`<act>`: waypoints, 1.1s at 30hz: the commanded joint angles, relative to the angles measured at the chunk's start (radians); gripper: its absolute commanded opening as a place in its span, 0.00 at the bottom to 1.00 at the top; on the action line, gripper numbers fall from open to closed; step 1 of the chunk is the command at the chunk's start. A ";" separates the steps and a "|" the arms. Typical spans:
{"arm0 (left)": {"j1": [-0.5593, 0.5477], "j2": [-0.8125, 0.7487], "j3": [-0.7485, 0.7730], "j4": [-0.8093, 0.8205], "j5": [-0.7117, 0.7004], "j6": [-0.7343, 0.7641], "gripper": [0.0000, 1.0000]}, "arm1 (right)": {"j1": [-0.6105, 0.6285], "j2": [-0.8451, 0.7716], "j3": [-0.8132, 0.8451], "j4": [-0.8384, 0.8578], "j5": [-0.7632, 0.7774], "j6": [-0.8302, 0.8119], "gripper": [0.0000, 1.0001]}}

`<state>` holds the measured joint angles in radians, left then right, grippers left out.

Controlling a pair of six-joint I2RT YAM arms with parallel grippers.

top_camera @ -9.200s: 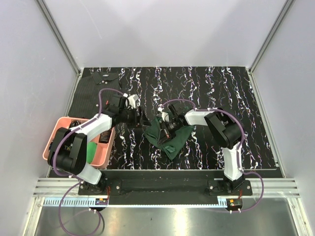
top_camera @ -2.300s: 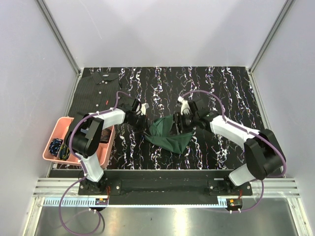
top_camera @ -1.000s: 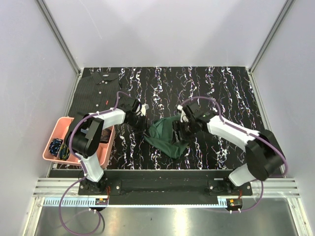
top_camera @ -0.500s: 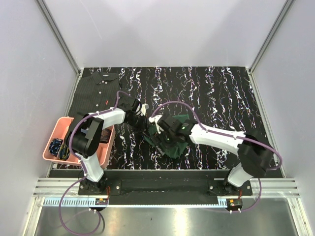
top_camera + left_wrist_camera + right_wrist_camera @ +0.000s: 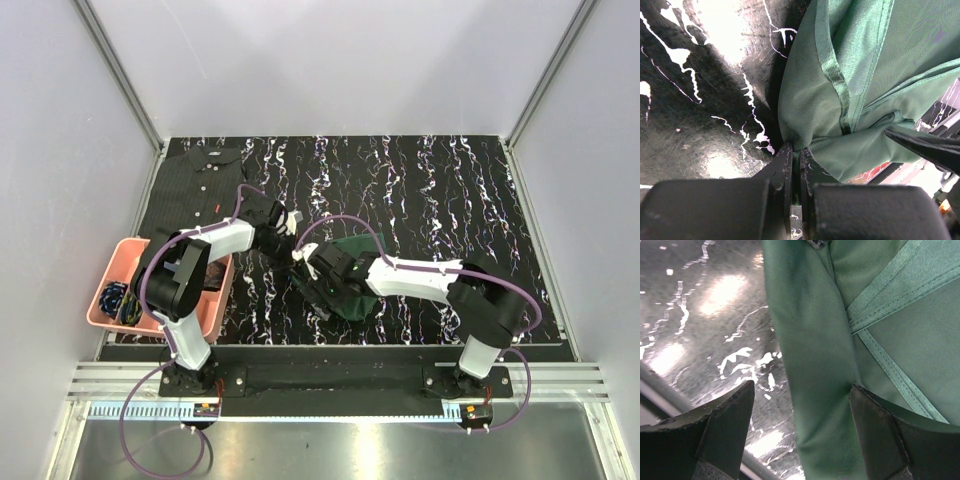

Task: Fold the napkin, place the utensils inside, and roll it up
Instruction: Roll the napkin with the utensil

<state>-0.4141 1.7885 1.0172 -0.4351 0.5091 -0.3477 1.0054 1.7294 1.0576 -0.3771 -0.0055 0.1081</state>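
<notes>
The dark green napkin [image 5: 352,268] lies bunched and partly folded at the middle of the table. My left gripper [image 5: 295,256] is shut on the napkin's left corner [image 5: 796,145], and the cloth [image 5: 865,75] spreads away from its tips. My right gripper [image 5: 318,284] hangs open over the napkin's near-left edge. A thick fold of the napkin [image 5: 815,370] runs between its fingers [image 5: 727,427], with the cloth's hems off to the right. The tip of one right finger [image 5: 927,145] shows in the left wrist view. I cannot make out the utensils in any view.
A pink basket [image 5: 128,243] holding a few dark items stands at the left edge beside the left arm. A dark pinstriped shirt [image 5: 200,168] lies at the back left corner. The black marbled mat [image 5: 450,190] covers the table.
My right arm has swung left across the napkin to its near-left edge and its jaws have spread wider. The left gripper has stayed put, still shut on the corner.
</notes>
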 commanded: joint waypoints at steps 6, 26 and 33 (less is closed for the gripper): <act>0.005 -0.006 0.043 -0.010 -0.011 0.013 0.00 | 0.007 0.062 -0.018 0.027 0.032 0.008 0.75; 0.093 -0.092 0.072 0.038 -0.006 -0.069 0.58 | -0.028 0.130 -0.079 0.007 -0.172 0.113 0.41; 0.121 -0.153 0.058 0.067 -0.023 -0.077 0.69 | -0.116 0.075 -0.163 0.115 -0.316 0.110 0.41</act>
<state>-0.2958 1.7058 1.0565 -0.4194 0.5011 -0.4164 0.9298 1.7664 0.9981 -0.2234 -0.2169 0.2165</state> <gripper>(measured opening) 0.676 0.411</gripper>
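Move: The napkin's rolled edge runs right under the right hand, about 2 cm below the open fingers; the napkin's flat part lies some 6 cm ahead of that hand and 8 cm to its right. The left hand already pinches the roll's left end, with the roll's middle about 7 cm back and 6 cm to its right. From the left hand, the brown item in the bin sits roughly 16 cm left and 1 cm back. The napkin's rolled edge is taken between the right fingers, which sink about 1.5 cm around it, close to roughly half their earlier gap and then ease some 2 cm left while the wrist tilts about 15 degrees. The left fingers, still at first, open wide late on and let go of the roll's end, drawing off forward and up about 4 cm each, slightly left. ##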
